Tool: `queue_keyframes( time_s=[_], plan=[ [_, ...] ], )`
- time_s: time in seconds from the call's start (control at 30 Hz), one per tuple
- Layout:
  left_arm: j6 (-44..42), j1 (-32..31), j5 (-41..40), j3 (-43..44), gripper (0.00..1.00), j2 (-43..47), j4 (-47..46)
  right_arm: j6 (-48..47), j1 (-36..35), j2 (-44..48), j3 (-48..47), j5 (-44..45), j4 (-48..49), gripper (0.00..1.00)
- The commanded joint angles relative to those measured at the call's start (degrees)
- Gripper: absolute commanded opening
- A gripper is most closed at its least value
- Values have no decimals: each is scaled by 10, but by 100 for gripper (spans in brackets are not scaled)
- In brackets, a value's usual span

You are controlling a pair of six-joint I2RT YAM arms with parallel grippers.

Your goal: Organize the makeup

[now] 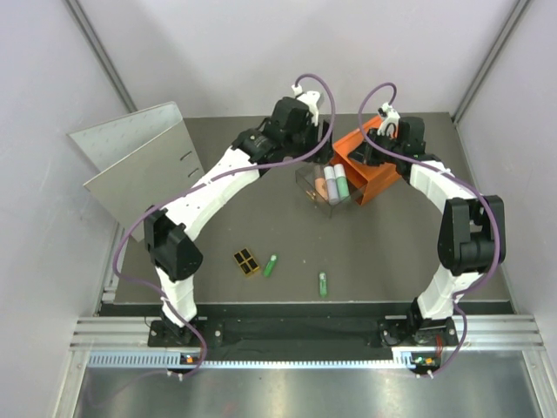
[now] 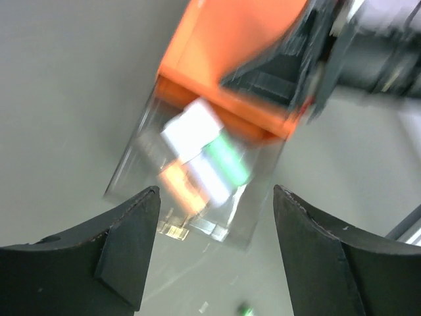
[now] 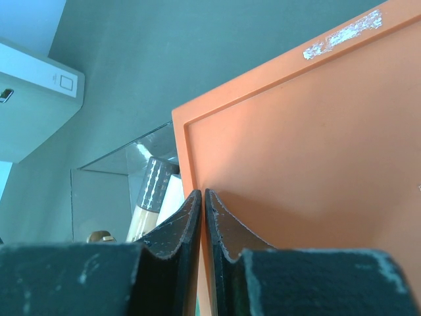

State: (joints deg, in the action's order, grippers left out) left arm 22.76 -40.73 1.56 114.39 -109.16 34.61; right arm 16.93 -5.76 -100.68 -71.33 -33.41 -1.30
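Observation:
Three short tubes lie side by side in a clear drawer (image 1: 312,178) pulled out of the orange drawer box (image 1: 372,178): orange (image 1: 321,185), pale (image 1: 331,184) and mint green (image 1: 343,185). My left gripper (image 2: 217,192) hovers open just above the drawer with nothing between its fingers; its view is blurred. My right gripper (image 3: 202,194) is shut and empty at the edge of the orange drawer box (image 3: 296,151). The black-and-gold palette (image 1: 247,261) and two green sticks (image 1: 271,266) (image 1: 323,284) lie on the table nearer the arm bases.
A large grey ring binder (image 1: 139,165) stands open at the left, close to the left arm's elbow. White walls close in the table on the left, right and back. The right arm (image 2: 368,46) shows beyond the box in the left wrist view.

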Motion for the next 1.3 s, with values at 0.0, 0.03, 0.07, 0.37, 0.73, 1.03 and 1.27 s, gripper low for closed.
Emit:
queue_keyframes(
  time_s=[0.0,0.03,0.07,0.37,0.73,1.03,1.27],
  plan=[
    [-87,2,-4,-93,74,54,39,-41,1,-72,52,62,-186,9],
    [-90,2,-4,-114,74,64,36,-41,1,-74,52,61,-186,9],
    [-92,2,-3,-151,75,74,34,-42,0,-75,52,61,-186,9],
    [-96,2,13,-293,86,133,-2,-46,1,-80,47,63,-193,8],
    [-92,4,35,-276,99,55,-28,-52,1,-78,52,67,-199,8],
    [-120,4,54,-287,99,38,-77,-52,1,-76,57,69,-198,8],
    [-141,3,48,-292,99,33,-117,-52,1,-79,54,69,-199,8]
  ],
)
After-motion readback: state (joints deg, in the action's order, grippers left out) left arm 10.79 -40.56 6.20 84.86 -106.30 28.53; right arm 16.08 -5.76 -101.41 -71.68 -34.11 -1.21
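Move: The open clear drawer's gold knob lies almost straight below the left hand, some 18 cm down, about 3 cm back and 1 cm left. Inside the drawer and 16 to 17 cm below the hand, the peach bottle is about 1 cm ahead and 1 cm right, the lilac one 1 cm ahead and 4 cm right, and the green one 2 cm ahead and 7 cm right. From the right hand the knob is about 8 cm back, 13 cm left and 7 cm down. The empty left hand drops some 17 cm from above the filled drawer, first swinging about 8 cm back and 7 cm left to get outside the drawer front while its left side rolls up some 20 degrees, then easing a few centimetres right and forward towards the gold knob, its fingers going from three-quarters to wide open and stopping just short of the knob. The right hand stays put, its shut fingertips still on the front edge of the orange cabinet's top. ##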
